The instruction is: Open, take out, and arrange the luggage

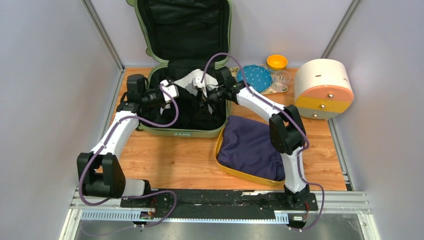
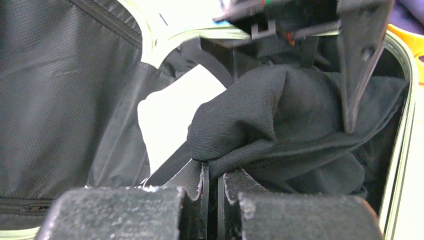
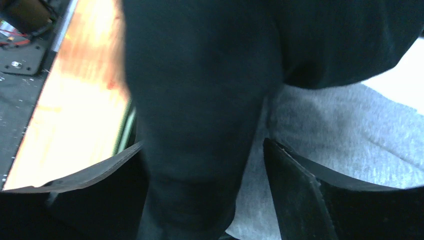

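Note:
The sage-green luggage (image 1: 175, 132) lies open at the back of the table, its lid (image 1: 182, 25) propped against the wall. A black garment (image 2: 280, 115) is bunched inside the lower shell, over a white cloth (image 2: 170, 120). My left gripper (image 2: 212, 172) is shut on a fold of the black garment, inside the shell (image 1: 178, 95). My right gripper (image 3: 205, 150) reaches in from the right (image 1: 204, 97) with its jaws wide open. The black garment (image 3: 200, 100) hangs between its fingers (image 3: 295, 185), with a gap on the right side, above a grey cloth (image 3: 345, 130).
A yellow tray (image 1: 220, 150) holding a folded purple cloth (image 1: 250, 145) lies right of the luggage. A round cream-and-orange drawer box (image 1: 324, 87) stands at the back right. Near it are a blue dotted plate (image 1: 255, 76), an orange bowl (image 1: 276, 61) and a clear cup (image 1: 281, 77).

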Robot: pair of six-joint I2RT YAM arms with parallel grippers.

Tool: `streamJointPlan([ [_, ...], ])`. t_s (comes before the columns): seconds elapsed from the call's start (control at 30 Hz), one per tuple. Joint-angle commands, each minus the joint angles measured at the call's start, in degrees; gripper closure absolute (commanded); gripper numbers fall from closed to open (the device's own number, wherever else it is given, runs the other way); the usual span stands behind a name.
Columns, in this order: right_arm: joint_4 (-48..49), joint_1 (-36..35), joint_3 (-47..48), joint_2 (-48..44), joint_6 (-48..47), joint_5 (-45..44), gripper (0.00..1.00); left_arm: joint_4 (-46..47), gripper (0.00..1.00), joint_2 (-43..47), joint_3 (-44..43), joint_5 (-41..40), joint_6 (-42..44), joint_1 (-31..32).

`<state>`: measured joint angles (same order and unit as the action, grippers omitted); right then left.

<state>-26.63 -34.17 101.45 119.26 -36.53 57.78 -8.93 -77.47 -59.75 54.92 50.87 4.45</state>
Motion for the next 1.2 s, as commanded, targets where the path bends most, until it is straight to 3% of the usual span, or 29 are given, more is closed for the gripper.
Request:
streamJointPlan([
  [0.0,3.08,0.33,3.40,4.83,3.39,-4.51,0.20,6.64,1.00,1.36,-3.09,2.48,-6.12,-0.40],
  [0.03,3.34,0.34,4.54,5.19,4.18,-4.95,0.25,7.34,1.00,1.27,-3.44,2.22,-7.09,-0.49],
  [0.07,3.34,0.34,4.98,5.45,5.06,-6.00,0.39,7.96,1.00,1.27,-3.62,1.95,-8.41,-0.58],
  [0.13,3.43,0.51,5.86,4.93,7.78,-6.45,0.53,11.01,1.00,1.45,-4.15,0.90,-13.59,-0.84],
  [0.17,3.60,0.77,6.65,4.32,8.84,-6.80,0.67,11.56,1.00,1.53,-4.50,0.72,-15.17,-1.02],
  [0.23,4.22,1.30,7.97,1.61,13.23,-7.77,0.85,12.35,1.00,1.88,-5.55,-0.07,-18.69,-1.02],
  [0.27,4.13,1.74,9.63,0.37,14.20,-8.12,1.00,12.97,1.00,2.06,-5.90,-0.59,-20.10,-1.02],
  [0.37,4.13,3.05,11.40,-5.86,16.84,-9.61,1.00,13.93,1.00,2.59,-8.10,-2.09,-24.84,-0.93],
  [0.47,-0.24,4.02,11.75,-12.55,13.52,-11.71,1.00,13.94,1.00,2.85,-11.44,-2.97,-28.10,-0.84],
  [0.6,-16.47,4.11,12.19,-20.02,5.26,-15.76,1.00,11.66,1.00,4.17,-14.26,-4.72,-29.78,2.05],
  [0.73,-31.35,4.03,9.92,-28.36,-2.04,-20.68,1.00,10.34,1.00,7.59,-13.65,-4.73,-33.02,8.62],
  [0.9,-50.49,3.94,4.03,-42.60,-6.27,-25.52,1.00,10.68,1.00,11.11,-8.82,-5.08,-45.32,17.42],
  [1.03,-59.22,3.94,-3.70,-53.94,-5.74,-27.98,1.00,11.39,1.00,14.45,-0.22,-5.43,-50.33,28.21],
  [1.17,-64.07,3.94,-10.30,-63.34,-2.33,-28.34,1.00,11.57,1.00,13.41,3.58,-6.75,-57.26,34.92],
])
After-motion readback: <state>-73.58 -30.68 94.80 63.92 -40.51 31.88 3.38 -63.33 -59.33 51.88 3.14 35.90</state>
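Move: My left hand already holds the black garment; the yellow tray it is going to lies about 36 cm to its right, 16 cm back and 21 cm lower. For my open right hand, the hanging part of the same garment is between and just below the fingers, some 2 cm ahead and 4 cm down. From that hand, the grey and white clothes lie about 10 cm ahead, 3 cm left and 8 cm lower, and the tray about 20 cm right, 15 cm back and 14 cm lower. I dip my right hand about 4 cm, easing forward, and shut its fingers on the hanging black cloth while my left keeps its pinch. Then I lift both hands, the right by over 20 cm, and swing them back and to the right out of the suitcase towards the tray, each about 20 cm back; my left wrist turns clockwise and that hand sinks some 5 cm at the end. ##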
